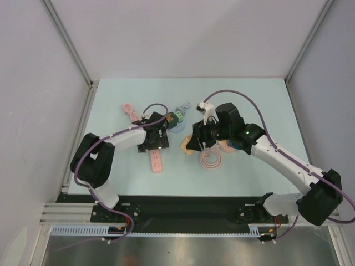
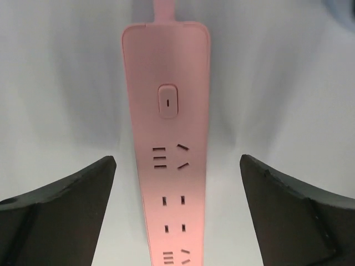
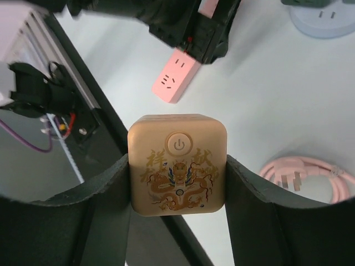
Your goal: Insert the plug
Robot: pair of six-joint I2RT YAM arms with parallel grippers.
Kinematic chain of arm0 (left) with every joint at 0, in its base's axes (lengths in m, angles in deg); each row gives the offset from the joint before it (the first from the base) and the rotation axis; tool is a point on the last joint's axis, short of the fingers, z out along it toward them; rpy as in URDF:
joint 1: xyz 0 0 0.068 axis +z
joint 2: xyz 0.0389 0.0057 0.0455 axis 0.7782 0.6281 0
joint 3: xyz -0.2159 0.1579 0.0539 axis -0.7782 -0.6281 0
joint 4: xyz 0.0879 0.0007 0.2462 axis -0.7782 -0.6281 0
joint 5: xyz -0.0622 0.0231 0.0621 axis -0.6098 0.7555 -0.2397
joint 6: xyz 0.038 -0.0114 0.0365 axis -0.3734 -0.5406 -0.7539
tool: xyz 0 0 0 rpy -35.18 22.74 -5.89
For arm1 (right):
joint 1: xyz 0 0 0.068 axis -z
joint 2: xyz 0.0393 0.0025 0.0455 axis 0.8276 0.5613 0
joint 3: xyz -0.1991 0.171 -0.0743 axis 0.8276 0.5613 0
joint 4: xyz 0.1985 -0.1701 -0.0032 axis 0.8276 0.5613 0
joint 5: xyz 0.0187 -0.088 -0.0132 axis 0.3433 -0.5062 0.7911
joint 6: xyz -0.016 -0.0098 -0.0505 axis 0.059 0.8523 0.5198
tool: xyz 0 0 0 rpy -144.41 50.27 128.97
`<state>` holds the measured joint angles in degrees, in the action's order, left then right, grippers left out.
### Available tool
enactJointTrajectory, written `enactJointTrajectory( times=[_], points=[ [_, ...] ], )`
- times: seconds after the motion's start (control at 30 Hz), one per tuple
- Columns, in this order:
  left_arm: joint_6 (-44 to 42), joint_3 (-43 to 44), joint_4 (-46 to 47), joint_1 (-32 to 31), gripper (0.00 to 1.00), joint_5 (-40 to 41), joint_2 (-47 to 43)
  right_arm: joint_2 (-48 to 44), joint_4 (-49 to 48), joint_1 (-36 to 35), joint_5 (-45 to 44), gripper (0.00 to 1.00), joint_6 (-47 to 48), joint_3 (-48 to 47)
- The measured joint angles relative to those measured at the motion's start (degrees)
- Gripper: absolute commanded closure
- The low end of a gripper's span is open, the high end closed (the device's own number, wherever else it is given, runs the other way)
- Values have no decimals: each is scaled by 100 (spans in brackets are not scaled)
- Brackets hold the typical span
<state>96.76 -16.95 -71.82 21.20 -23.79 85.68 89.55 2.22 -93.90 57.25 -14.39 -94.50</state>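
A pink power strip [image 2: 169, 166] lies flat on the table, its switch and sockets facing up. My left gripper [image 2: 177, 160] hovers over it, open, with both fingers well clear of its sides. From above, the strip [image 1: 156, 162] sticks out below the left gripper [image 1: 153, 143]. My right gripper [image 3: 177, 166] is shut on a tan cube adapter [image 3: 177, 163] with a gold dragon print and a power button, held above the table. A pink coiled cable [image 1: 211, 160] lies under the right arm, and its pronged plug [image 3: 288, 180] shows beside the right finger.
A round blue-and-green socket unit [image 1: 178, 121] stands behind the grippers. A second pink cable [image 1: 130, 112] lies at the back left. The black base rail [image 1: 177, 205] runs along the near edge. Side walls close in the table on both sides.
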Motion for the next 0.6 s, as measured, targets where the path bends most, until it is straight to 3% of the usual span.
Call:
enactJointTrajectory(
  times=[0.13,0.33,0.53,0.6],
  points=[
    [-192,442,-223,457,0,-485,-208,437,11,-667,-424,100,503,-376],
    [-708,809,-63,1952,0,-1434,-929,1646,57,-1272,-437,100,1792,-1355],
    [-704,-92,1027,3558,0,-3473,-1331,2653,59,-1436,-293,100,3062,-1803],
    [-684,-479,1231,3818,0,-3880,-1241,3038,42,-1475,-205,100,3458,-2013]
  ],
)
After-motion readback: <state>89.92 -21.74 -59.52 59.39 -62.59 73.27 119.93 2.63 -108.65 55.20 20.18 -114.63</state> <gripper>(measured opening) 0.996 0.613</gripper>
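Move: The power strip lies between the left hand's already open fingers, its middle about 2 cm back and 2 cm below. From the right hand, which holds the tan plug, the strip's middle is some 19 cm left, 5 cm ahead and 18 cm down. The white round socket sits about 14 cm ahead and 13 cm right of the left hand, and the pink cable coil some 10 cm right and 3 cm ahead of the right hand. The tan plug, still gripped by the right hand, is carried about 12 cm left towards the power strip's socket end, level at first and then sinking some 8 cm, while the wrist swings counter-clockwise. The left hand, fingers still wide open, rises clear of the strip and veers off left and forward, about 11 cm to the left, rolling its left side down; at the last it sinks a little and draws slightly back. ##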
